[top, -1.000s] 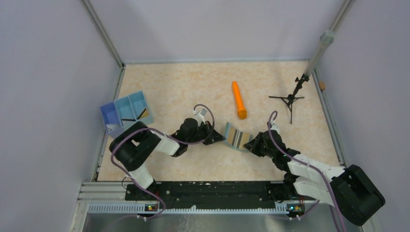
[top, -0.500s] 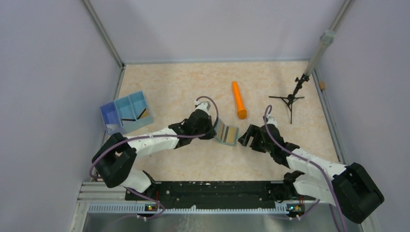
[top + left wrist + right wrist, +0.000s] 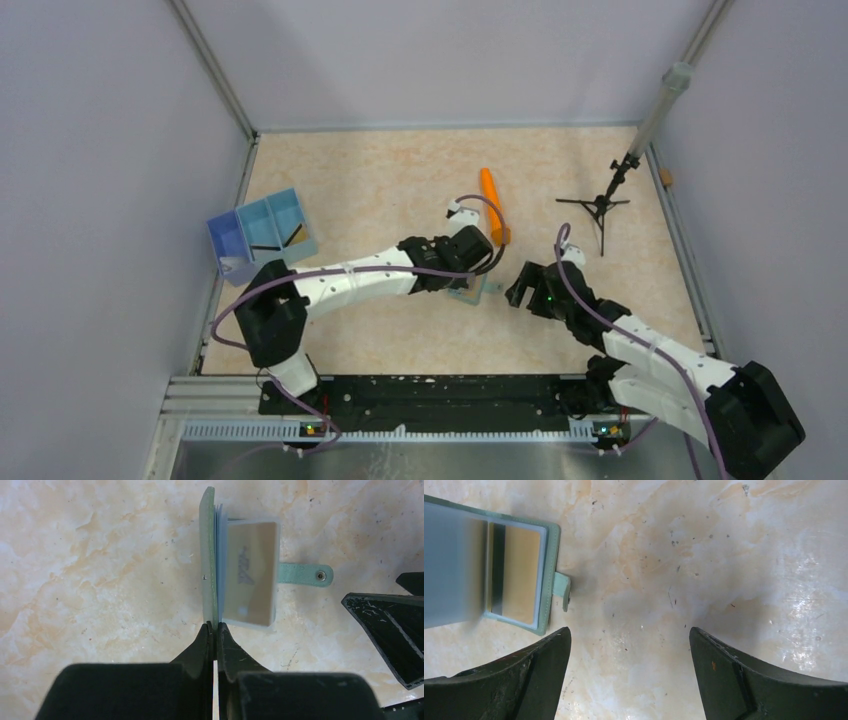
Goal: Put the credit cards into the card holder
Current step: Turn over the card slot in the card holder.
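The grey-green card holder [image 3: 207, 555] lies open on the table at the centre [image 3: 484, 291]. Its cover stands on edge, and my left gripper [image 3: 214, 626] is shut on the cover's near edge. A pale blue sleeve beside the cover holds a tan credit card [image 3: 250, 575], and the strap with its stud [image 3: 305, 574] points right. In the right wrist view a gold card with a dark stripe [image 3: 521, 575] sits in the holder [image 3: 544, 580]. My right gripper [image 3: 629, 630] is open over bare table, just right of the holder [image 3: 518, 283].
A blue three-compartment tray [image 3: 262, 232] at the left holds two thin cards leaning on edge. An orange cylinder [image 3: 492, 205] lies just beyond the left wrist. A black tripod stand [image 3: 600, 205] is at the back right. Walls close in the table.
My right gripper opened and let go of the card holder. The left gripper rose and turned with the holder, and its cover now stands over the sleeves.
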Motion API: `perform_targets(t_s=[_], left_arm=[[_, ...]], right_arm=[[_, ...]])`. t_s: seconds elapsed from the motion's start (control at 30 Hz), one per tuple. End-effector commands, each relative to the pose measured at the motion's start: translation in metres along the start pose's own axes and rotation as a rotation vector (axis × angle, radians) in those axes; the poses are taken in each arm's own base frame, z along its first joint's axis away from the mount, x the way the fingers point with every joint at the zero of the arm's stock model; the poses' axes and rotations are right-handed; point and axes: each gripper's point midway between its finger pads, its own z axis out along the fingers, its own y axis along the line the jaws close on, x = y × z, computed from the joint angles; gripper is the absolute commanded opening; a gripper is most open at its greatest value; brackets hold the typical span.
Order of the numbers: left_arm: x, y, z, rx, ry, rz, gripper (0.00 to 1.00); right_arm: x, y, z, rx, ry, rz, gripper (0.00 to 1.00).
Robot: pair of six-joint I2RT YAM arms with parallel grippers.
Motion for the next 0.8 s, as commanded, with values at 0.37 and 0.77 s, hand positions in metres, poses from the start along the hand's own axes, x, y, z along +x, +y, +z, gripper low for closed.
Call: perform_targets(t_s=[0.37,0.77], left_arm=[[0.025,0.011,0.014,-0.005,0.063,-0.121,0.0],[0.052,0.056,0.026,0.078,0.103,-0.317,0.42]], right_arm=[[-0.005,-0.012,-0.011,0.021,-0.054,-0.022,0.86],[-0.01,0.013,-0.017,-0.099,-0.057,-0.019,0.86]])
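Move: Near the fold of the card holder, the left hand still pinches the upright cover and slot leaves by their near end. The bare table where they will lie is roughly 4 cm left, 4 cm ahead and 8 cm below. The flat card page lies about 4 cm right, 5 cm ahead and 8 cm down; the orange tube some 20 cm ahead and 9 cm right, 6 cm lower. From the right hand, that bare spot is about 20 cm left, 4 cm ahead and 3 cm below. Laying the pinched cover and slot leaves over to the left, the left hand first sinks a couple of centimetres almost in place, then sweeps left and down onto the table, in all about 7 cm down and 6 cm left, away from the card page. The hand turns slightly counter-clockwise and tips a little further down, and only near the end do the fingers part about a third, letting go at the near left corner. ##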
